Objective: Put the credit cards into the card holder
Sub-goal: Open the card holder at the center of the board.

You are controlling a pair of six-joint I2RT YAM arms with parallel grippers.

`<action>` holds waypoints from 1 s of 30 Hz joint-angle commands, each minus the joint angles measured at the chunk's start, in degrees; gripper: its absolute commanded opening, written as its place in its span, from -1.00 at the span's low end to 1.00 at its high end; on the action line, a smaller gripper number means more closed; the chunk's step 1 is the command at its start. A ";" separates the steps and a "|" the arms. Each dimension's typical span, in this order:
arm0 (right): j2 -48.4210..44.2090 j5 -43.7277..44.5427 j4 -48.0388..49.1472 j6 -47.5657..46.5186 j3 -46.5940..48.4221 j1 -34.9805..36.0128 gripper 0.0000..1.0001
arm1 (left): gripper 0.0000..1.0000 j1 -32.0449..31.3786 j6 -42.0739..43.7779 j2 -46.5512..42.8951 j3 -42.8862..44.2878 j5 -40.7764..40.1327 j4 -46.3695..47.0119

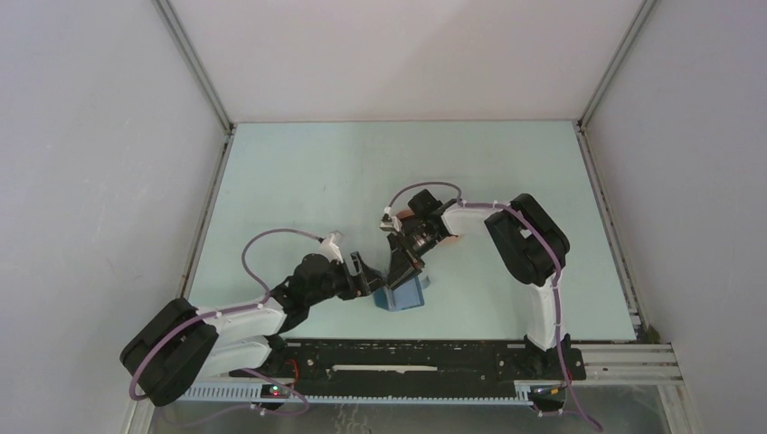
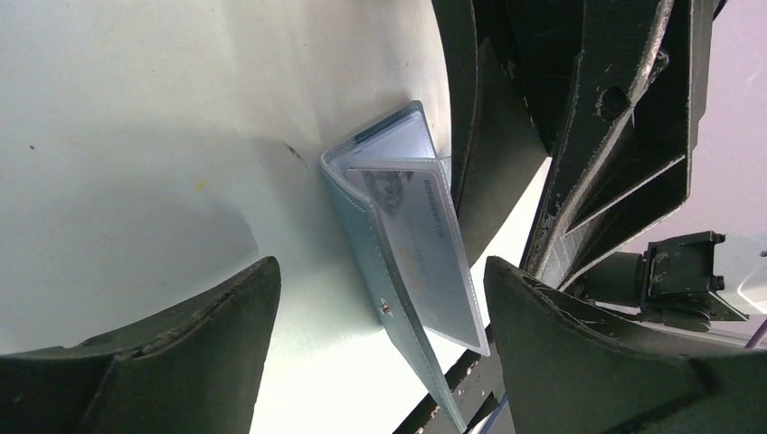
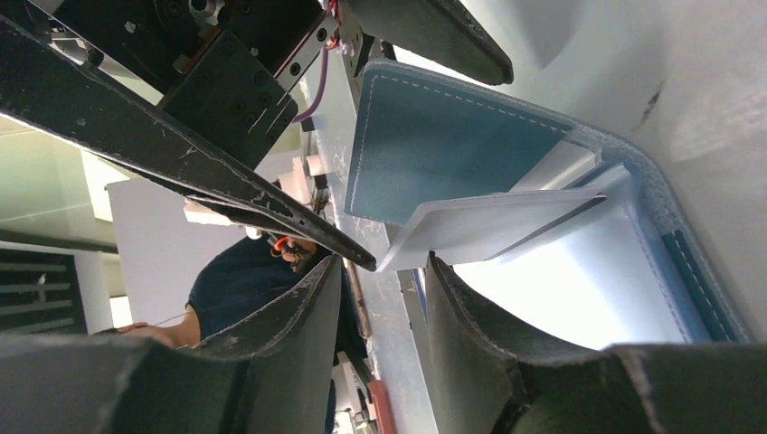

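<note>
The blue card holder (image 1: pixel 402 296) stands open on its edge near the table's front. In the left wrist view the card holder (image 2: pixel 362 235) has a pale printed credit card (image 2: pixel 421 253) sticking partly out of its inner pocket. My left gripper (image 2: pixel 380 271) is open, its fingers wide on either side of the holder without touching it. In the top view the left gripper (image 1: pixel 364 274) sits just left of the holder. My right gripper (image 1: pixel 398 271) points down at it from behind. In the right wrist view the right gripper (image 3: pixel 384 262) is open. The card (image 3: pixel 488 226) has a corner just beyond those fingertips, and the rest lies inside the blue flap (image 3: pixel 434 145).
The pale green table (image 1: pixel 362 172) is boxed in by white walls on three sides. A black rail (image 1: pixel 407 357) with the arm bases runs along the near edge, right in front of the holder. A person in dark clothes (image 3: pixel 244 289) shows past the table edge.
</note>
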 commanded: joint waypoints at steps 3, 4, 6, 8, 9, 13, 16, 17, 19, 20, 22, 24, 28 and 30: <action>1.07 -2.48 3.38 3.28 1.67 1.64 -0.09 | 0.70 0.68 -1.64 -0.30 -0.49 -0.40 0.55; 1.14 -2.37 3.29 3.24 1.69 1.80 -0.12 | 0.67 0.73 -1.73 -0.23 -0.61 -0.66 0.31; 1.23 -2.17 3.25 3.27 1.70 1.90 -0.15 | 0.60 0.83 -1.71 -0.21 -0.52 -1.53 -0.74; 1.26 -1.81 3.15 3.16 1.72 1.87 -0.19 | 0.47 0.88 -1.47 -0.41 -0.34 -2.46 -2.26; 1.20 -1.34 2.99 2.83 1.72 1.87 -0.21 | 0.43 0.94 -1.29 -0.50 -0.32 -2.91 -2.83; 0.61 1.27 1.81 1.46 1.87 1.78 -0.29 | 0.21 0.93 -0.27 -0.86 0.03 -4.40 -5.64; -0.22 4.76 -1.67 -2.14 3.24 1.22 -0.35 | 0.13 0.95 0.76 -0.67 0.62 -5.41 -7.64; -0.81 6.81 -2.87 -3.51 3.63 1.04 -0.36 | 0.12 0.96 1.31 -0.58 0.95 -5.96 -8.49; -2.52 10.57 -4.17 -5.57 3.82 0.58 -0.40 | 0.09 0.88 2.64 0.01 1.90 -7.25 -10.46; -3.28 12.99 -4.88 -6.85 3.90 0.54 -0.43 | 0.06 0.88 3.77 0.43 2.58 -8.33 -11.82; -4.36 17.46 -6.03 -8.73 3.96 0.54 -0.46 | -0.03 0.94 5.59 1.64 4.19 -9.77 -14.07; -4.57 20.69 -6.60 -10.41 4.00 0.60 -0.50 | -0.09 0.97 7.51 3.27 6.22 -10.52 -15.86; -3.16 27.55 -7.80 -12.42 4.00 1.12 -0.55 | -0.19 0.97 11.33 7.52 10.58 -13.58 -18.72; -2.84 29.76 -8.23 -13.15 4.02 1.28 -0.56 | -0.20 1.05 12.80 9.62 12.54 -13.96 -19.87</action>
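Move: Standing up between the two hands, the clear card leaf has its middle about 3 cm right, 1 cm back and 2 cm below the left hand; from the right hand it is some 2 cm left, 1 cm back and 3 cm below. The holder's tilted left cover lies about 2 cm right, 1 cm back and 4 cm below the left hand. From the right hand, the pink tray is roughly 13 cm ahead, 7 cm right and 6 cm below. Sinking about 3 cm, the left hand drifts left, then swings forward as its fingers half close around the left cover's outer edge, rolling some 15 degrees. The right hand first eases slightly back and left at the leaf, then turns back to go down about 4 cm, forward and right, tipping some 20 degrees and narrowing its fingers, their tips ending low over the clear pocket just right of the fold. ##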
